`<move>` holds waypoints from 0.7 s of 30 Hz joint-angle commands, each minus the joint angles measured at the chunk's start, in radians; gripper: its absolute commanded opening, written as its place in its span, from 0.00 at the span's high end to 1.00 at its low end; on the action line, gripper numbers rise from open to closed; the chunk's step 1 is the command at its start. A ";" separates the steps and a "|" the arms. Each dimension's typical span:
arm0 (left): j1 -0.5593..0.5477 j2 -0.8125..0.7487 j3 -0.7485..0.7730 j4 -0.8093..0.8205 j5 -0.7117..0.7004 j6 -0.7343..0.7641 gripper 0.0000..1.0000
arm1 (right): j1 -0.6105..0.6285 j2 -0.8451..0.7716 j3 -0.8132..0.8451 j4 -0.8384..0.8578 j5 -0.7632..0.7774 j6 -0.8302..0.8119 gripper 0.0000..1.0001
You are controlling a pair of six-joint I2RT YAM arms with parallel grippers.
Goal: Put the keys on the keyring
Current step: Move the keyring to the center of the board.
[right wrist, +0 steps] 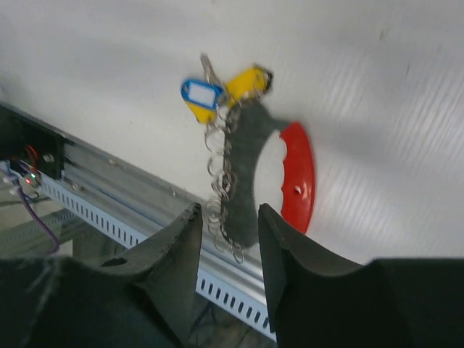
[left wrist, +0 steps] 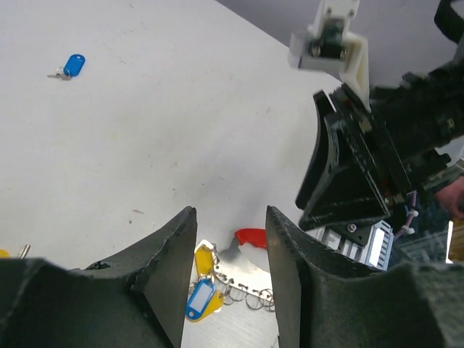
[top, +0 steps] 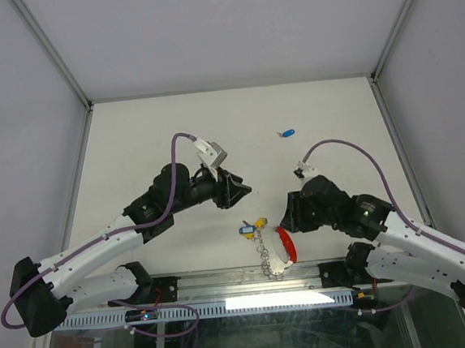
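Observation:
The keyring [top: 272, 250], a grey metal piece with a row of small rings and a red curved strip [top: 286, 244], lies near the table's front edge. A blue-capped and a yellow-capped key [top: 250, 228] sit at its far end. One loose blue-capped key [top: 287, 132] lies far back. My left gripper [top: 238, 188] hovers left of and behind the keyring, open and empty; in its wrist view the keyring [left wrist: 243, 272] shows beyond the left gripper [left wrist: 230, 212]. My right gripper [top: 289, 218] is just right of the keyring, open, with the keyring [right wrist: 243, 156] beyond the right gripper [right wrist: 228, 212].
A metal rail [top: 226, 284] runs along the front edge just in front of the keyring. The two grippers face each other closely, the right one [left wrist: 355, 167] filling the right of the left wrist view. A yellow bit [left wrist: 3, 254] shows at that view's left edge.

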 commanded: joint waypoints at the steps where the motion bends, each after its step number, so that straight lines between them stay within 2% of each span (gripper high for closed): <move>1: 0.005 0.012 -0.012 0.044 0.011 -0.005 0.58 | 0.131 -0.027 -0.082 -0.103 0.094 0.289 0.60; 5: 0.004 0.023 -0.014 0.045 0.012 0.004 0.57 | 0.186 -0.032 -0.200 -0.062 0.084 0.395 0.57; 10: 0.006 0.030 -0.016 0.050 0.020 0.007 0.57 | 0.189 0.033 -0.274 0.033 0.080 0.398 0.57; 16: 0.006 0.025 -0.020 0.050 0.017 0.009 0.57 | 0.188 0.168 -0.255 0.115 0.106 0.344 0.57; 21: 0.006 0.016 -0.023 0.047 0.015 0.007 0.57 | 0.190 0.269 -0.207 0.105 0.139 0.296 0.57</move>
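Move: The keyring's red handle lies beneath my right hand, about 14 cm down, roughly 3 cm back and level sideways. From this hand the blue key is some 3 cm ahead and 12 cm left, and the nearer yellow key about 5 cm ahead and 7 cm left. From my left hand, the red handle is about 10 cm back, 12 cm right and 24 cm below. I sink my open right hand some 12 cm and draw it back about 5 cm, onto the near end of the keyring's red handle, drifting a little right before easing back. My wrist tips about 25 degrees, so the fingers point nearly straight down with the handle in the gap between them; they don't close. My empty left hand settles roughly 2 cm lower and stays. ##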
